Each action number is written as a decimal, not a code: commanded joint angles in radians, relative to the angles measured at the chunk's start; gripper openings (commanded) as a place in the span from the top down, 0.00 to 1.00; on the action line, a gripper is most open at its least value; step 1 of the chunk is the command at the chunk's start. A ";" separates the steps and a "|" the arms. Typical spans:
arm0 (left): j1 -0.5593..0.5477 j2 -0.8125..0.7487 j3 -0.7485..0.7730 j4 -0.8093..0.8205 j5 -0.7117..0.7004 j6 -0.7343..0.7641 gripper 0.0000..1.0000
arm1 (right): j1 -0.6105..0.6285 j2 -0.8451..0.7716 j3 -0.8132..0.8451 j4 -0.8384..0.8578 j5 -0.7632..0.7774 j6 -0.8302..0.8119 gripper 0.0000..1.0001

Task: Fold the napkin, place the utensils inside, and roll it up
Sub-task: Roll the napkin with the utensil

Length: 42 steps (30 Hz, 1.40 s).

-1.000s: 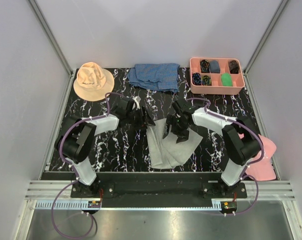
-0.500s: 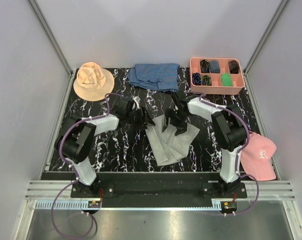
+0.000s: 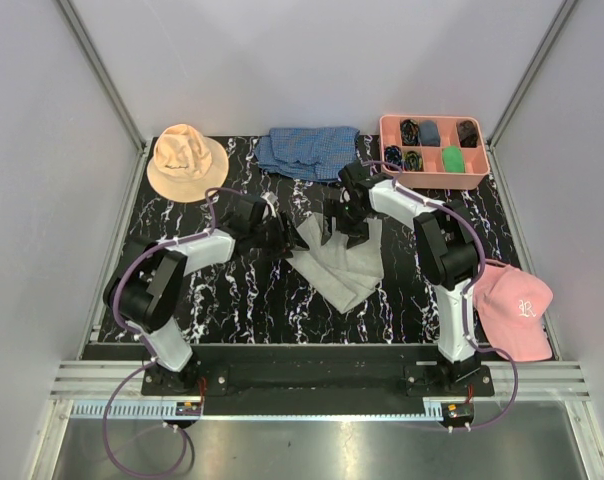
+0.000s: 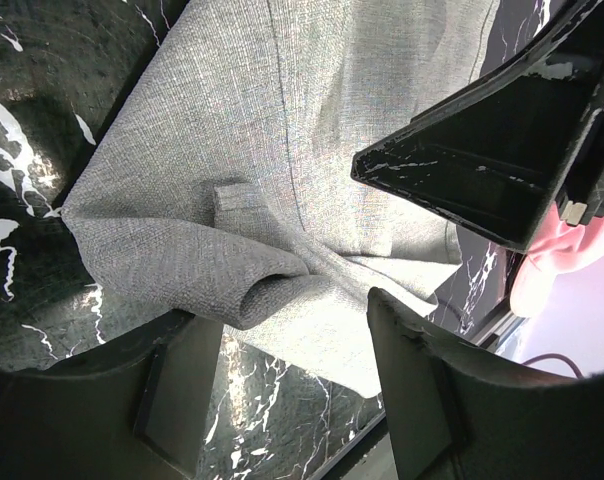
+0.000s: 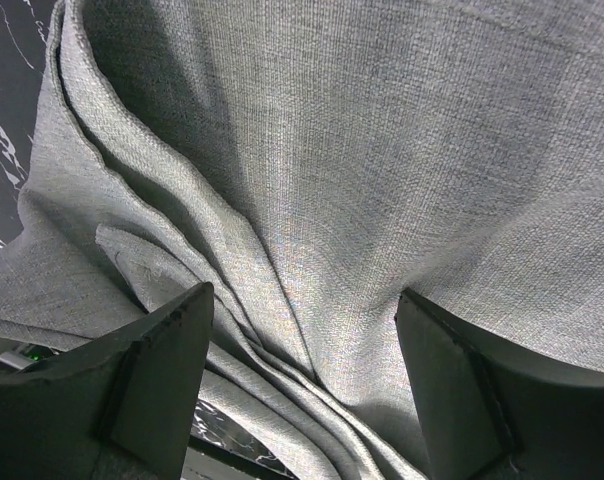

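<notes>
The light-grey napkin (image 3: 344,264) lies rumpled in loose folds mid-table, also filling the right wrist view (image 5: 382,150). My right gripper (image 3: 344,222) is over its far edge, open, fingers wide apart either side of the creased cloth (image 5: 302,380). My left gripper (image 3: 282,238) sits at the napkin's left corner, open; a rolled fold of napkin (image 4: 252,285) rests at its fingertips (image 4: 292,380), not pinched. One right finger (image 4: 482,150) shows in the left wrist view. The utensils are out of view.
An orange bucket hat (image 3: 186,160) lies at the back left, a blue checked cloth (image 3: 310,152) at the back middle, and a pink tray (image 3: 432,182) of small items at the back right. A pink cap (image 3: 512,310) sits at the right edge.
My right gripper has moved toward the back of the table, and the napkin has shifted and bunched up that way. The left gripper has barely moved. More of the pink cap now shows.
</notes>
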 commanded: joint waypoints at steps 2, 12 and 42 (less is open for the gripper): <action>0.009 -0.034 0.006 0.021 -0.012 -0.009 0.38 | -0.008 0.003 -0.002 0.004 0.056 -0.064 0.18; 0.029 0.029 0.052 0.061 0.031 -0.018 0.37 | -0.008 -0.342 -0.158 -0.007 0.010 0.065 0.16; 0.037 0.100 0.078 0.072 0.068 -0.014 0.38 | 0.058 -0.578 -0.766 0.177 -0.062 0.453 0.23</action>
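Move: The napkin's loose near end lies about 19 cm back from the right hand and 6 cm to its right, roughly a centimetre lower; the folded blue cloth is some 23 cm ahead and 10 cm left. The napkin's curled left corner is around 7 cm back and 14 cm left of the right hand. From the left hand, that corner is only about 2 cm ahead, 1 cm right and 3 cm below, with the near end about 15 cm back and 18 cm right. The right hand comes up off the middle of the napkin and arcs about 17 cm back towards the base and a few centimetres right, rising some 9 cm on the way and then sinking over the napkin's near end, its wrist turning about 20 degrees clockwise and its fingertips swinging back, fingers still wide open. The left hand stays at the curled left corner with the cloth between its open fingers, easing about 2 cm forward and then 1 cm down. ##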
